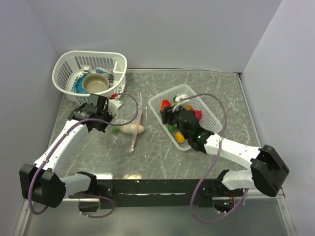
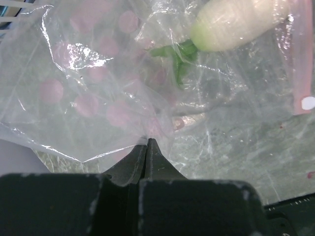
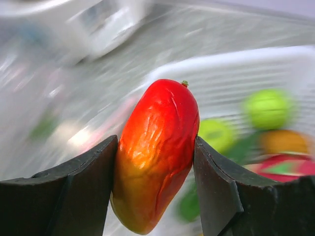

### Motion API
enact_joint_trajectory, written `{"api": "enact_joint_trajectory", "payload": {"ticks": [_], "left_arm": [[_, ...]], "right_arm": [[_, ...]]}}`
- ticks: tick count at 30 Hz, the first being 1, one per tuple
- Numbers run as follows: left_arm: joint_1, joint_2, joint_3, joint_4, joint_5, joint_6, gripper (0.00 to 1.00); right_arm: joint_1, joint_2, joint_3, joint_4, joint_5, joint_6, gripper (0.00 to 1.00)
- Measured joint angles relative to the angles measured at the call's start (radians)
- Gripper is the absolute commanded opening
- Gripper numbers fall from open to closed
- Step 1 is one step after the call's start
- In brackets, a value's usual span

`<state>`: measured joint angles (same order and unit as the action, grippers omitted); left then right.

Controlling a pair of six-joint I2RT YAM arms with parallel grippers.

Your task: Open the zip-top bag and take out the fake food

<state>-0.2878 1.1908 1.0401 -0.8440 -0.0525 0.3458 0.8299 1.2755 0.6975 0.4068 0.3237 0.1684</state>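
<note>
The zip-top bag (image 2: 98, 88) is partly lifted off the table, clear, with its pink zip strip (image 2: 300, 64) at the right. A white radish with green leaves (image 2: 236, 24) is inside it. My left gripper (image 2: 147, 142) is shut on the bag's near edge; from above it (image 1: 109, 123) sits just left of the bag (image 1: 125, 127). My right gripper (image 3: 156, 162) is shut on a red-orange mango-shaped fake fruit (image 3: 157, 152). It hangs over the left corner of the rectangular white basket (image 1: 156, 102), which holds more fake food: green balls (image 3: 268, 108) and an orange piece (image 3: 283, 142).
A round white basket (image 1: 66, 66) with a tan bowl (image 1: 96, 82) on a blue plate stands at the back left. Grey walls close in the table on three sides. The rectangular basket (image 3: 236, 59) sits right of the centre.
</note>
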Motion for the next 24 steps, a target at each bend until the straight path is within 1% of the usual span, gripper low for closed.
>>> {"api": "enact_joint_trajectory", "payload": {"ticks": [1,2,3,5,8,13,18,21,24], "left_arm": [[0.0,0.0,-0.011,0.011,-0.004,0.001,0.01],[0.0,0.0,-0.022,0.026,-0.013,0.005,0.01],[0.0,0.002,-0.027,0.034,-0.019,0.005,0.01],[0.0,0.008,-0.029,0.053,-0.034,0.007,0.01],[0.0,0.034,-0.029,0.102,-0.064,0.01,0.01],[0.006,0.112,-0.028,0.175,-0.134,0.047,0.01],[0.023,0.15,-0.028,0.212,-0.162,0.07,0.01],[0.027,0.157,-0.028,0.24,-0.177,0.083,0.01],[0.027,0.176,-0.035,0.281,-0.187,0.087,0.01]], "right_arm": [[-0.034,-0.003,0.01,-0.006,0.018,0.003,0.71],[-0.071,0.002,0.026,-0.029,0.039,0.006,0.79],[-0.095,0.016,0.043,-0.05,0.058,0.009,1.0],[-0.124,0.056,0.074,-0.092,0.084,0.015,1.0],[-0.127,0.084,0.078,-0.151,0.085,0.002,1.0],[-0.116,0.084,0.078,-0.158,0.021,-0.034,1.0],[-0.036,0.129,0.12,-0.129,-0.093,-0.114,0.99],[0.034,0.226,0.193,-0.101,-0.16,-0.17,0.96],[0.079,0.327,0.24,-0.084,-0.219,-0.202,0.95]]}}
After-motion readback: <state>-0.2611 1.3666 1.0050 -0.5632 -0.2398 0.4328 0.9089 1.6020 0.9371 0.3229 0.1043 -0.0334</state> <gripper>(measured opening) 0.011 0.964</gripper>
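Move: The right hand holds the mango up high; the basket's middle is about 7 cm to its right, 2 cm ahead and 15 cm below, with the dragon fruit some 13 cm right, 3 cm ahead. The daikon in the bag lies roughly 18 cm left of this hand and 3 cm back, 17 cm below. From the left hand, which already pinches the bag, the daikon lies about 13 cm right, 2 cm ahead and 12 cm below. Right hand reaches forward-right, frees mango over basket, swings 15 cm left towards daikon; left draws bag forward. ##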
